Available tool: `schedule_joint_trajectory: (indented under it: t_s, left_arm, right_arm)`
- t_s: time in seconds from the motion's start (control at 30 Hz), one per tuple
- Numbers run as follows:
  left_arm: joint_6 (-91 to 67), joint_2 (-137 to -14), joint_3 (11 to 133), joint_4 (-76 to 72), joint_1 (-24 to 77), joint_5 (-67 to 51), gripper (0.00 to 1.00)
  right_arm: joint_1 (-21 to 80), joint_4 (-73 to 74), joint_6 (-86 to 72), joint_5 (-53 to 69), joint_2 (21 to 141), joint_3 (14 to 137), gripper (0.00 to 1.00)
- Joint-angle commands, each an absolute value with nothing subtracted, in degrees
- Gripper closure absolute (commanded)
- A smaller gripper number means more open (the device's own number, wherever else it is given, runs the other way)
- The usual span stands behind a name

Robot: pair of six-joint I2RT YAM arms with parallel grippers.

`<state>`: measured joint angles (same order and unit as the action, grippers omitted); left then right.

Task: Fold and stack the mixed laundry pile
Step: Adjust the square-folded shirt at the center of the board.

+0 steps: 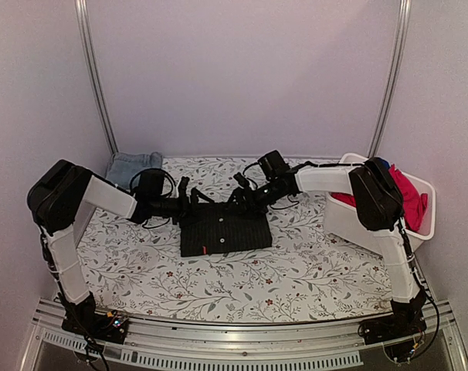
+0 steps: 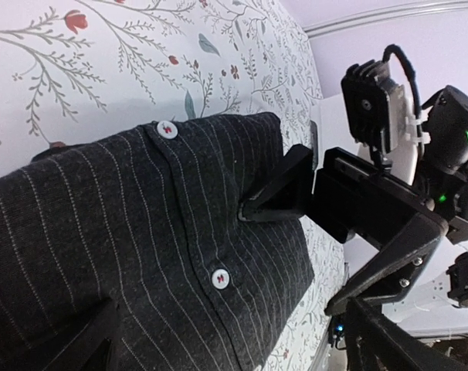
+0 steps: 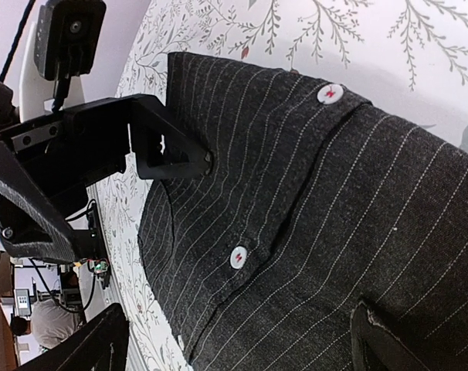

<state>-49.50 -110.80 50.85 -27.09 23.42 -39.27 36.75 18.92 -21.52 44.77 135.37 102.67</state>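
Note:
The black pinstriped button shirt (image 1: 225, 230) lies folded into a rectangle at the table's middle. My left gripper (image 1: 189, 201) and right gripper (image 1: 242, 198) are both at its far edge, facing each other. In the left wrist view the left gripper (image 2: 226, 344) is open over the shirt (image 2: 141, 232), its fingers wide apart and empty. In the right wrist view the right gripper (image 3: 238, 344) is open over the shirt (image 3: 311, 216). The light blue denim piece (image 1: 132, 166) lies folded at the back left. Bright red-pink cloth (image 1: 408, 197) and a bit of royal blue cloth (image 1: 379, 163) sit in the bin.
A white plastic bin (image 1: 350, 220) stands at the right, beside the right arm. The floral table cover (image 1: 242, 282) spans the table. Metal rails and purple walls close the back and sides.

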Motion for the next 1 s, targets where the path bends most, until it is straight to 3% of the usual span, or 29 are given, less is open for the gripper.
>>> schedule_joint_trajectory:
  t_s: [0.0,0.23,0.63,0.8,0.97]
  left_arm:
    - [-45.0,-106.8,55.4,-20.3,22.1,-40.2,0.0]
    - [-45.9,-113.3,60.6,-21.1,20.6,-39.9,0.0]
    - [-44.9,-121.7,61.9,-22.0,14.9,-41.1,0.0]
    - [-36.4,-112.2,60.3,-16.5,14.9,-43.2,0.0]
    - [-30.7,-99.1,55.6,-8.7,18.1,-42.9,0.0]
  right_arm:
    - [35.2,21.4,-20.6,43.9,130.4,104.2,0.01]
    - [34.8,20.9,-22.7,45.7,137.7,111.4,0.01]
    - [33.5,23.1,-21.0,42.6,144.5,112.6,0.01]
    - [33.5,25.8,-20.3,44.5,135.6,113.8,0.01]
    - [34.3,26.9,-19.6,51.3,125.4,105.2,0.01]
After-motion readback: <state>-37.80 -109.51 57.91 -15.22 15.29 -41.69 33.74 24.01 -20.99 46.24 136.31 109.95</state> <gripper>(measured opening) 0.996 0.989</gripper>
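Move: The square-folded dark shirt lies under and just behind both open grippers: its middle is about 8 cm back and 8 cm right of the left hand, some 8 cm back and 3 cm left of the right hand, 5 cm below each. The folded jeans lie roughly 9 cm ahead and 19 cm left of the left hand; the laundry basket's middle stands some 41 cm right and 3 cm back of the right hand, slightly above it. The shirt's far part is freed as both hands lift their fingertips off, rise about 5 cm while going forward, then sink some 6 cm near its far edge. The left reaches about 6 cm forward, also drifting 5 cm left, the right about 5 cm forward; then both rise again and draw back slightly, fingers staying wide open. ##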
